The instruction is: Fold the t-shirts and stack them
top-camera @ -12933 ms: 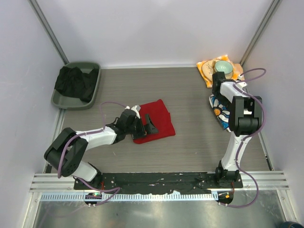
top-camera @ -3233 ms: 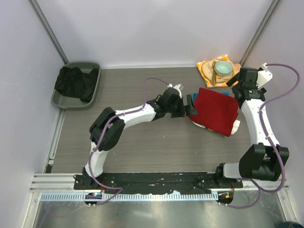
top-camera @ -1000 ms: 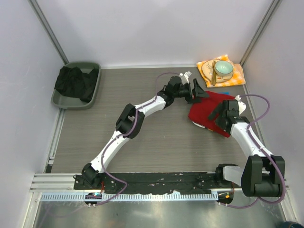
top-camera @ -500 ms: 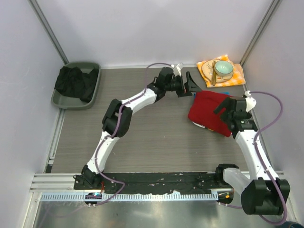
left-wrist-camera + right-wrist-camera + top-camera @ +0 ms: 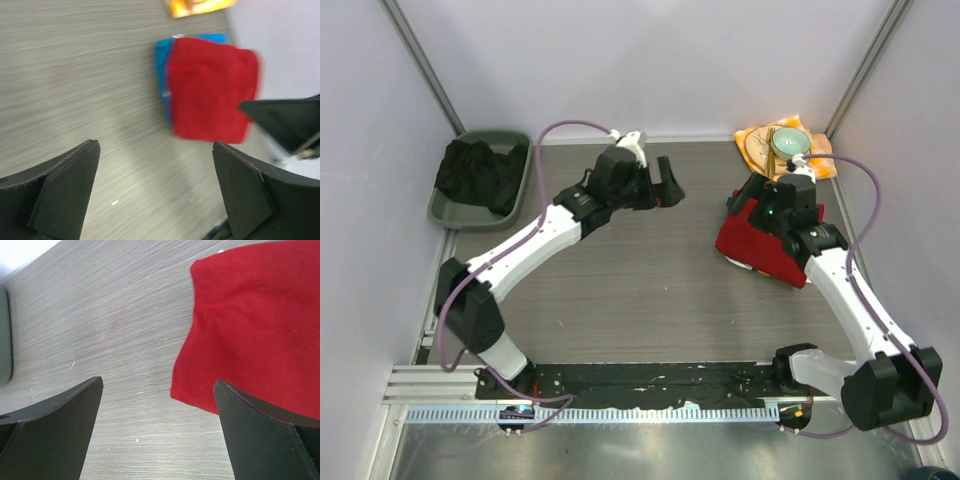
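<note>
The folded red t-shirt (image 5: pixel 765 245) lies at the right of the table on top of the daisy-print t-shirt, of which only white and blue edges peek out at the left and far side. In the left wrist view the red t-shirt (image 5: pixel 212 95) covers blue cloth (image 5: pixel 162 70). My left gripper (image 5: pixel 666 186) hovers open over bare table, well to the left of the stack, nothing between its fingers (image 5: pixel 65 190). My right gripper (image 5: pixel 748 198) stands open above the stack's far left corner. In its own view the red t-shirt (image 5: pixel 255 325) lies beside the right finger (image 5: pixel 265 440), untouched.
A grey-green bin (image 5: pixel 515 195) holding dark cloth stands at the back left; its edge (image 5: pixel 4 335) shows in the right wrist view. An orange-yellow cloth (image 5: pixel 757 140) with a pale bowl (image 5: pixel 790 143) sits at the back right, just behind the stack. Walls close in on three sides.
My left gripper has drawn back leftward, away from the stack. My right arm has swung from the stack's right side to above its far left corner. The t-shirts have not moved.
</note>
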Controlling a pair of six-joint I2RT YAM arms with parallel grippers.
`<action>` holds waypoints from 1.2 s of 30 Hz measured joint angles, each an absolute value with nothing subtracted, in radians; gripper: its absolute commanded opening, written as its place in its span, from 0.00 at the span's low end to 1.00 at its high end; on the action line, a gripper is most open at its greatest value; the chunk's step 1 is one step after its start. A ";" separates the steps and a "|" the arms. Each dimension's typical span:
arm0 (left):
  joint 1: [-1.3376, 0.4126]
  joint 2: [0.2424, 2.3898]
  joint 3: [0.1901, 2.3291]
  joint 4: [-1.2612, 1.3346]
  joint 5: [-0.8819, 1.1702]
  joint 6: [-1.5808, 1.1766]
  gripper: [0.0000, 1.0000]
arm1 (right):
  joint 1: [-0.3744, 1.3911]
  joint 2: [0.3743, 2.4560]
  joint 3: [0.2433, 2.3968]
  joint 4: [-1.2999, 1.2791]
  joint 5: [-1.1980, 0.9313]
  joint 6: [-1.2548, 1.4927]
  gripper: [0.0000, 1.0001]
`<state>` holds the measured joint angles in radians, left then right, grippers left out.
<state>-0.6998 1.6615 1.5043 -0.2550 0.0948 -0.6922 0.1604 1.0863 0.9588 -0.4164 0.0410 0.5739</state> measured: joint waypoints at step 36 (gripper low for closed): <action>-0.690 0.908 0.876 -0.635 -0.713 -0.730 1.00 | 0.594 1.371 1.057 -0.287 0.611 0.385 1.00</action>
<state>-0.6903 0.9077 0.8761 -0.6346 -0.7128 -0.7300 0.5938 1.3712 1.0573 -0.2867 0.6109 0.3855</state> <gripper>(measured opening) 0.996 0.996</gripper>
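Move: The black shirt in the grey bin lies about 15 cm farther out than the left gripper, some 44 cm to its left and 22 cm lower; the folded red shirt on the stack is roughly 27 cm to that gripper's right, 2 cm nearer and 23 cm below. From the right gripper the black shirt is about 17 cm ahead, 71 cm left and 17 cm lower. The red shirt lies some 18 cm beneath the right gripper, level fore and aft and 2 cm right, the bowl on its mat about 25 cm ahead, 5 cm right, 17 cm lower. Swing the left gripper some 27 cm left over bare table, away from the red stack and towards the bin's side, drawing back about 10 cm, ending lower and turned some 40 degrees counter-clockwise. Shift the open right gripper left about 9 cm and slightly forward, dipping then rising partway as its left side rolls up, and ease back right a little. Keep both empty and open. ##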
